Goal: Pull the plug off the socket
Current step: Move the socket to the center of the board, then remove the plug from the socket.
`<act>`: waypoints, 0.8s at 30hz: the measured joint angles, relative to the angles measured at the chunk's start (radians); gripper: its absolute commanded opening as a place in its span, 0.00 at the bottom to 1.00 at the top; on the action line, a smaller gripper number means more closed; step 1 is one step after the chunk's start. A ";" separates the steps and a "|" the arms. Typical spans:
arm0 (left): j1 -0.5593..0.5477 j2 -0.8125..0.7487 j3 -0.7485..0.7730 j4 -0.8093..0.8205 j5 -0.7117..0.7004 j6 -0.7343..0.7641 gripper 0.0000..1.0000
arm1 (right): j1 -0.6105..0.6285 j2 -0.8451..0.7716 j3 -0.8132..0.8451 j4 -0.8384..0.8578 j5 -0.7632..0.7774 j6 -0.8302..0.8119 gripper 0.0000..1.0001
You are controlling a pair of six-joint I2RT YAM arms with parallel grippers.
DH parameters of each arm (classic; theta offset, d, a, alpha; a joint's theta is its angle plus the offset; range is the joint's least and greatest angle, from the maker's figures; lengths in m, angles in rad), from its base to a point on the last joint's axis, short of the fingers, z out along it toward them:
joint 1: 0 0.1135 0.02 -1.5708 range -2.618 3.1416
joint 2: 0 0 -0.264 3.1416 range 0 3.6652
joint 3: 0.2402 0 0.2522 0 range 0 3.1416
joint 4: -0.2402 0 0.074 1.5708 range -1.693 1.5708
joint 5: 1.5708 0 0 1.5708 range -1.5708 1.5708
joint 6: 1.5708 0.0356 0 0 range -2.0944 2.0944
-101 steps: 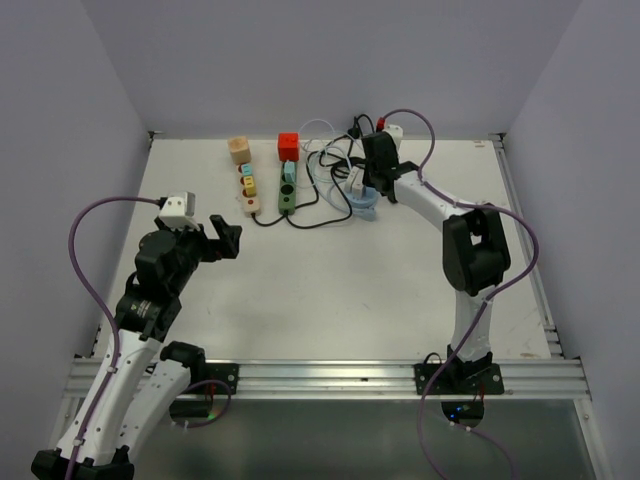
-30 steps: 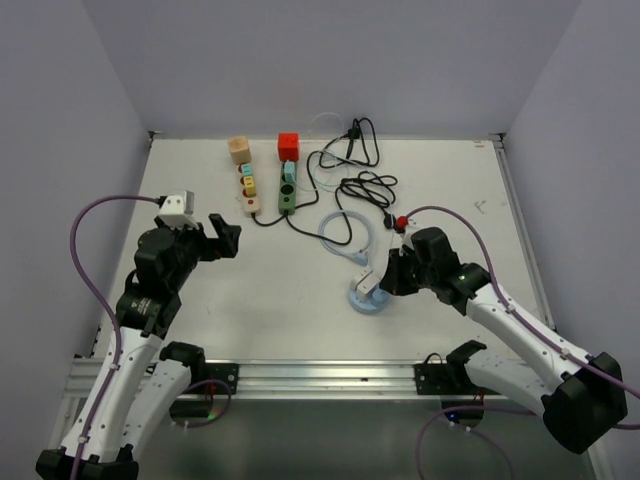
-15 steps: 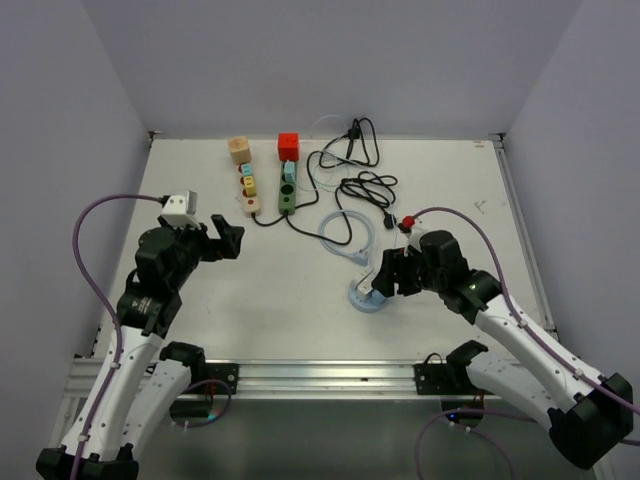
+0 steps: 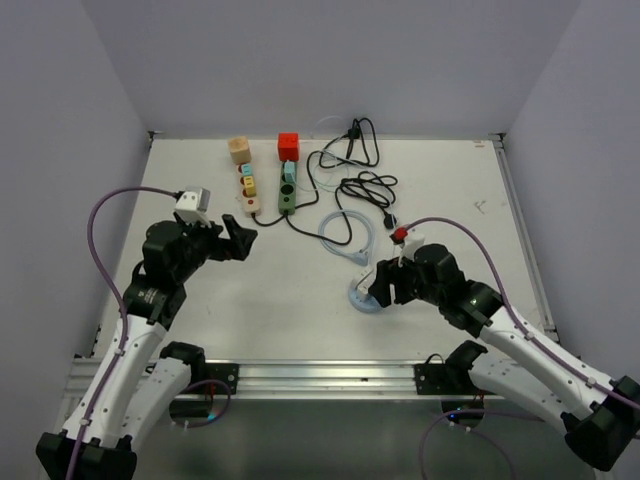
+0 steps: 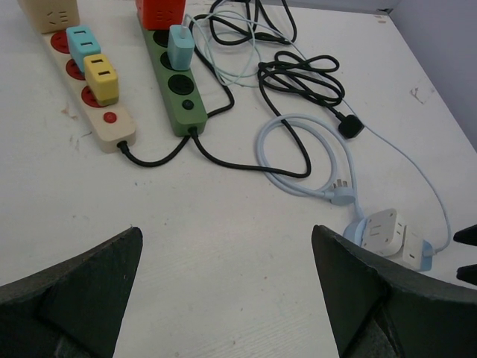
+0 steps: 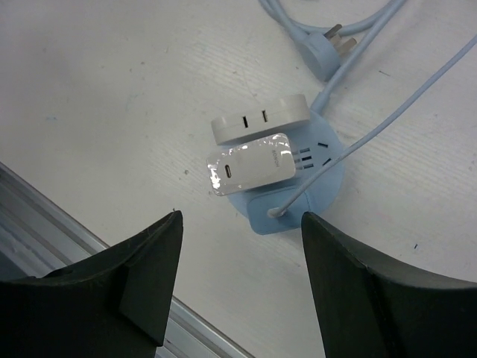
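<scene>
A round blue socket [image 4: 362,298] lies on the white table near the front, right of centre. It also shows in the right wrist view as the blue socket [image 6: 322,170] and at the lower right of the left wrist view as the socket [image 5: 356,230]. A glossy white plug [image 6: 250,165] lies loose on it, beside a flat white adapter [image 6: 258,119]. My right gripper [image 4: 386,284] is open just right of the socket, its fingers [image 6: 127,283] apart and touching nothing. My left gripper [image 4: 236,238] is open over bare table, far to the left.
A green power strip [image 4: 287,190] and a beige strip [image 4: 247,192] with plugs lie at the back left, a red cube [image 4: 289,146] behind them. Black cables [image 4: 366,186] and a pale blue cord [image 4: 345,236] coil behind the socket. The metal table rail [image 6: 45,216] runs close by.
My right gripper has brought the socket to the front, opened and let go of it. The socket lies still on the table. My left arm has shifted a little to the right.
</scene>
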 measured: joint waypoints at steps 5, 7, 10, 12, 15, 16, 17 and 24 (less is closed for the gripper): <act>-0.048 0.035 0.000 0.033 0.025 -0.024 1.00 | 0.097 0.035 -0.036 0.019 0.085 -0.016 0.70; -0.068 0.051 0.007 0.028 0.029 -0.022 1.00 | 0.108 0.051 -0.048 0.022 0.102 -0.017 0.70; -0.080 0.076 0.034 0.022 0.032 -0.017 1.00 | 0.121 0.092 -0.053 0.027 0.134 -0.023 0.70; -0.080 0.087 0.060 0.013 0.032 -0.009 0.99 | 0.128 0.122 -0.053 0.037 0.149 -0.026 0.70; -0.080 0.094 0.094 0.012 0.028 0.008 0.99 | 0.135 0.179 -0.050 0.054 0.168 -0.032 0.71; -0.080 0.096 0.102 0.012 0.025 0.014 0.99 | 0.136 0.196 -0.049 0.054 0.171 -0.034 0.71; -0.080 0.099 0.107 0.013 0.022 0.017 1.00 | 0.137 0.217 -0.048 0.056 0.175 -0.035 0.71; -0.080 0.108 0.109 0.012 -0.002 0.031 0.99 | 0.140 0.303 -0.032 0.101 0.199 -0.053 0.70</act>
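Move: The light-blue plug on the round socket is nearly under the right hand: about 9 cm below, some 1 cm ahead and 1 cm left. From the right hand, the white charger is roughly 2 cm ahead and 4 cm left, the white adapter about 4 cm ahead and 6 cm left, and the socket's own plug about 11 cm ahead and 6 cm left. From the left hand, the light-blue plug is some 30 cm right, 6 cm back and 18 cm down. Down goes the right hand, about 7.5 cm, onto the light-blue plug on the socket, rolling some 15 degrees so its left side dips; its part-open fingers come down around the plug without closing, and touch can't be made out. Holding nothing, the left hand slides about 3 cm right, then rises 2.5 cm with a slight forward drift. ##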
